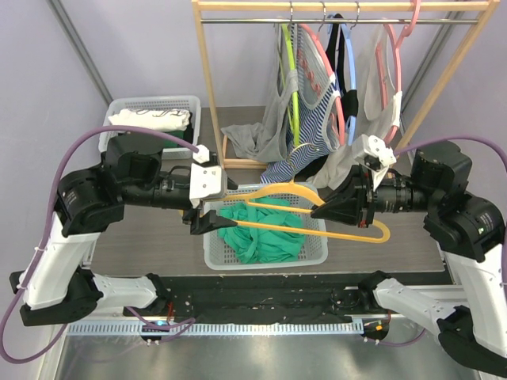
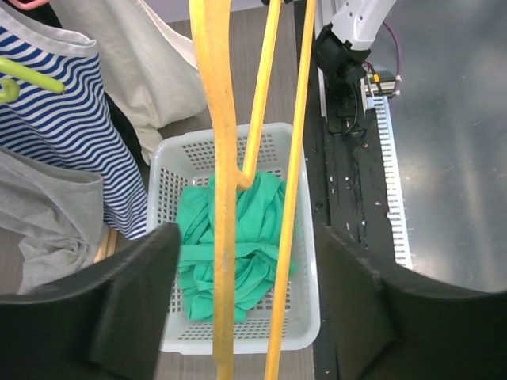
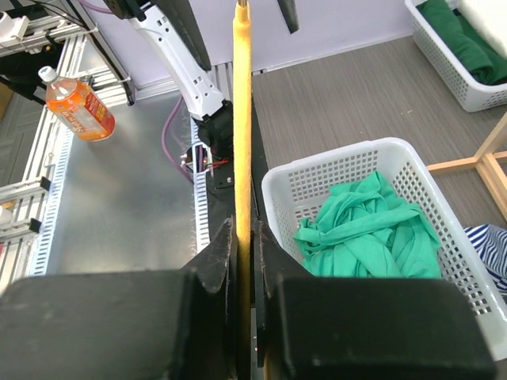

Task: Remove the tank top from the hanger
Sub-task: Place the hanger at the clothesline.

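The green tank top (image 1: 257, 229) lies crumpled in a white basket (image 1: 265, 259), off the yellow hanger (image 1: 301, 192). The bare hanger hangs level above the basket. My right gripper (image 1: 329, 210) is shut on its right part; in the right wrist view the fingers (image 3: 226, 245) pinch the yellow bar (image 3: 242, 119). My left gripper (image 1: 207, 218) is at the hanger's left end, open. In the left wrist view both yellow bars (image 2: 224, 158) pass between its wide-apart fingers (image 2: 150, 269) without touching them, with the tank top (image 2: 253, 261) below.
A wooden rack (image 1: 333, 8) at the back carries several garments on coloured hangers, the striped one (image 1: 313, 103) just behind the basket. A second white basket (image 1: 150, 119) with white cloth stands at the back left. An orange bottle (image 3: 78, 103) stands on the metal bench.
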Controlling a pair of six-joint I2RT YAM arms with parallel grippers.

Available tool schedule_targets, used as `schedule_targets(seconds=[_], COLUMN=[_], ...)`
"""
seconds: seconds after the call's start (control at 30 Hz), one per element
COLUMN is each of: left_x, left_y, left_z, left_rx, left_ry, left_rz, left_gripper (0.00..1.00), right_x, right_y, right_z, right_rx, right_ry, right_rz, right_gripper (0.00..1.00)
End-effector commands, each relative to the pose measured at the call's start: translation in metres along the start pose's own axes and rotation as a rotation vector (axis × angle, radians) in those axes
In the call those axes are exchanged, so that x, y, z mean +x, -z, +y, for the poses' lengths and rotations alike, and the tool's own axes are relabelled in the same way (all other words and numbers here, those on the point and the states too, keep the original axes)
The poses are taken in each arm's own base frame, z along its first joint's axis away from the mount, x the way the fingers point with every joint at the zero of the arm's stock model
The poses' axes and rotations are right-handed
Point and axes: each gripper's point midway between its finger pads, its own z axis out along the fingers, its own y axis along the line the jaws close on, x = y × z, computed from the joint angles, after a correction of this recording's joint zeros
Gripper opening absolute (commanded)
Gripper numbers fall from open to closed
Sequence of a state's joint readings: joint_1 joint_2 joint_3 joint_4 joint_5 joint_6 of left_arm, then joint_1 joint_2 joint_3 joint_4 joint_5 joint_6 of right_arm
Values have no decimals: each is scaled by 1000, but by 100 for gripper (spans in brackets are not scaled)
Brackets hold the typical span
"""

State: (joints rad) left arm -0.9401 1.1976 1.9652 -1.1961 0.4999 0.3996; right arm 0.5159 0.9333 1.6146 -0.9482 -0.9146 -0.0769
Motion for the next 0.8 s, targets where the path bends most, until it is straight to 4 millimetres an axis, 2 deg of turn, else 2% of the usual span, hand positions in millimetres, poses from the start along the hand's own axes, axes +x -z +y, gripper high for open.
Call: schedule_targets(seconds=[0.0,0.13,0.2,0.4,0.53,0.77], left_x=[-3,-7,-10,-18,-19,-3], left_y=[4,6,8,13,15,12], left_z=[-2,1,2,4,2,-1], left_rx=[6,-13,-21,-41,-32,-24], left_ry=[9,14,17,21,20,20], left_rz=[-5,-9,-19,-45,-48,-5], left_gripper=[65,30,23,22,0,0], right_x=[-9,-6,-3,4,3,-10], right_y=[8,10,9,5,3,8], right_z=[5,5,2,-6,-10,-15], right_rx=[30,44,52,67,79,133], right_ry=[75,79,73,54,45,73], right_rz=[-39,-39,-33,-16,-19,-51], right_gripper=[1,1,1,1,1,1])
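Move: The yellow hanger's left shoulder bar already runs between the left hand's open fingers, about 1 cm ahead of their midpoint and level with it. The right hand still grips the hanger's other side. From that hand the middle of the clothesline rail is roughly 35 cm ahead, 5 cm right and 18 cm up, while the basket with the green tank top is some 5 cm ahead, 10 cm left and 35 cm below. The left hand stays where it is, dipping barely half a centimetre and coming back, while its wide-open fingers shut on the hanger's shoulder bar near the left end and pinch it, with the thin lower bar left outside them. The right hand keeps its shut grip and presents the hanger, shifting about 1 cm back and to the right, then easing forward again and down about 1 cm, with hardly any turn. ##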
